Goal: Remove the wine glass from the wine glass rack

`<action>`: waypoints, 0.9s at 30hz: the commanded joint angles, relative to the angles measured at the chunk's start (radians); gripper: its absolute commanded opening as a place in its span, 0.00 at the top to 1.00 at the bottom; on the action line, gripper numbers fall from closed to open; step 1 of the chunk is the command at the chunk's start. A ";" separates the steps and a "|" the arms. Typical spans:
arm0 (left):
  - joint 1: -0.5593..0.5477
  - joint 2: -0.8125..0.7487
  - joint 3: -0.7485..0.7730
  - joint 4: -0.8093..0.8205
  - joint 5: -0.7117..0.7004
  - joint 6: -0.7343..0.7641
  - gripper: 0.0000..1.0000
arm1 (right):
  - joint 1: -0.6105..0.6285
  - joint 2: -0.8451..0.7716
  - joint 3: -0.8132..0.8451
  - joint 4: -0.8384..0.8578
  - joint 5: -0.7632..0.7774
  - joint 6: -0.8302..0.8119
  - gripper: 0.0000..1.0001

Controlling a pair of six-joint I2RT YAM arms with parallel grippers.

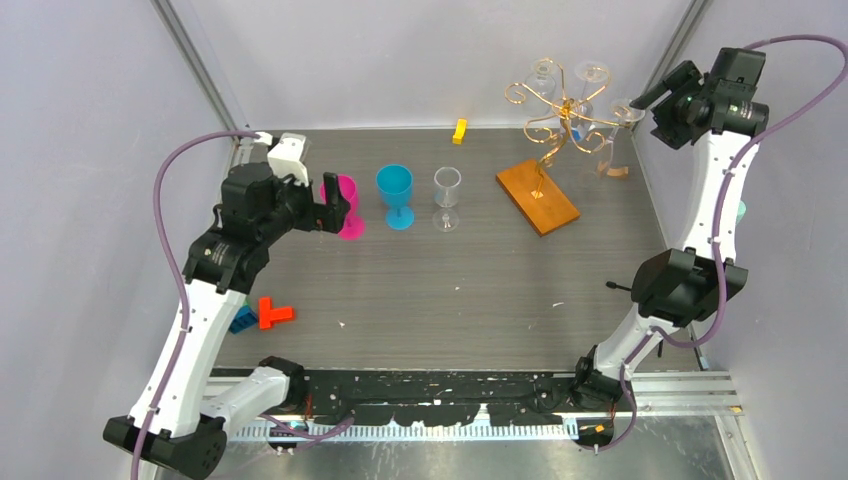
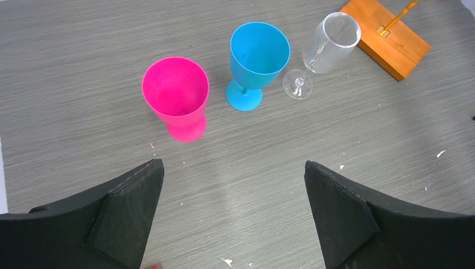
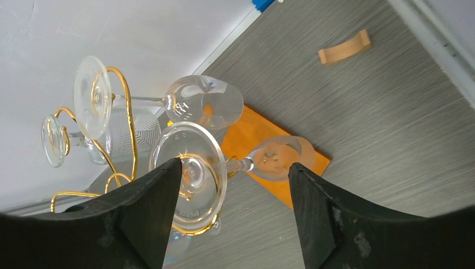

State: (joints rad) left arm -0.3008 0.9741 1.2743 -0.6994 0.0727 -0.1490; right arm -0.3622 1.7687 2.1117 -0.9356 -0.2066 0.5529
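Note:
The wine glass rack (image 1: 562, 112) is gold wire on an orange-brown wooden base (image 1: 538, 196) at the back right. Three clear wine glasses hang from it upside down. My right gripper (image 1: 652, 97) is up at the rack's right arm, open. In the right wrist view the nearest wine glass (image 3: 190, 168) has its round foot and stem between my right gripper's (image 3: 235, 169) fingers, and its bowl (image 3: 281, 157) points away over the rack base (image 3: 252, 131). I see no squeeze on it. My left gripper (image 2: 232, 168) hangs open over bare table beside a pink cup (image 2: 176, 98).
A blue goblet (image 1: 395, 195) and a clear stemmed glass (image 1: 447, 198) stand in a row with the pink cup (image 1: 347, 207). A yellow block (image 1: 460, 130) lies at the back, red (image 1: 272, 313) and blue (image 1: 243, 320) blocks front left, a tan curved piece (image 3: 344, 47) beside the right wall.

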 commanded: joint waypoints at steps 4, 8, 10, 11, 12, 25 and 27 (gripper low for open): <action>0.002 -0.001 -0.009 0.054 0.016 0.002 0.00 | -0.002 0.002 0.008 0.072 -0.114 0.062 0.32; 0.002 0.001 -0.010 0.058 0.021 0.002 0.00 | -0.001 -0.003 -0.022 0.094 -0.117 0.080 0.40; 0.002 0.002 -0.009 0.058 0.022 0.003 0.00 | -0.001 -0.013 -0.045 0.110 -0.112 0.090 0.44; 0.002 0.002 -0.010 0.058 0.022 0.003 0.00 | -0.001 -0.021 -0.054 0.124 -0.111 0.093 0.47; 0.002 0.002 -0.009 0.059 0.023 0.005 0.00 | -0.001 -0.025 -0.070 0.129 -0.106 0.099 0.49; 0.002 -0.002 -0.012 0.066 0.029 0.003 0.00 | -0.002 -0.078 -0.162 0.243 -0.094 0.167 0.80; 0.002 -0.003 -0.013 0.065 0.029 0.005 0.00 | -0.002 -0.083 -0.163 0.246 -0.090 0.168 0.84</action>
State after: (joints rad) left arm -0.3008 0.9794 1.2655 -0.6853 0.0891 -0.1490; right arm -0.3641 1.7317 1.9583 -0.7277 -0.3130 0.7200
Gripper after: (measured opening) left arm 0.994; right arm 0.191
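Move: The clear wine glass hanging at the rack's right end is about 3 cm ahead of the right hand and 3 cm to its left, its middle some 7 cm lower and its foot near hand height. The rack's post is about 14 cm left and 2 cm ahead; another clear glass hangs about 9 cm left and 8 cm farther out. From the left hand, the wine glass is roughly 18 cm forward and 52 cm right. The right fingers close on the wine glass's foot while easing 2–3 cm forward and left, rolling about 10 degrees. ##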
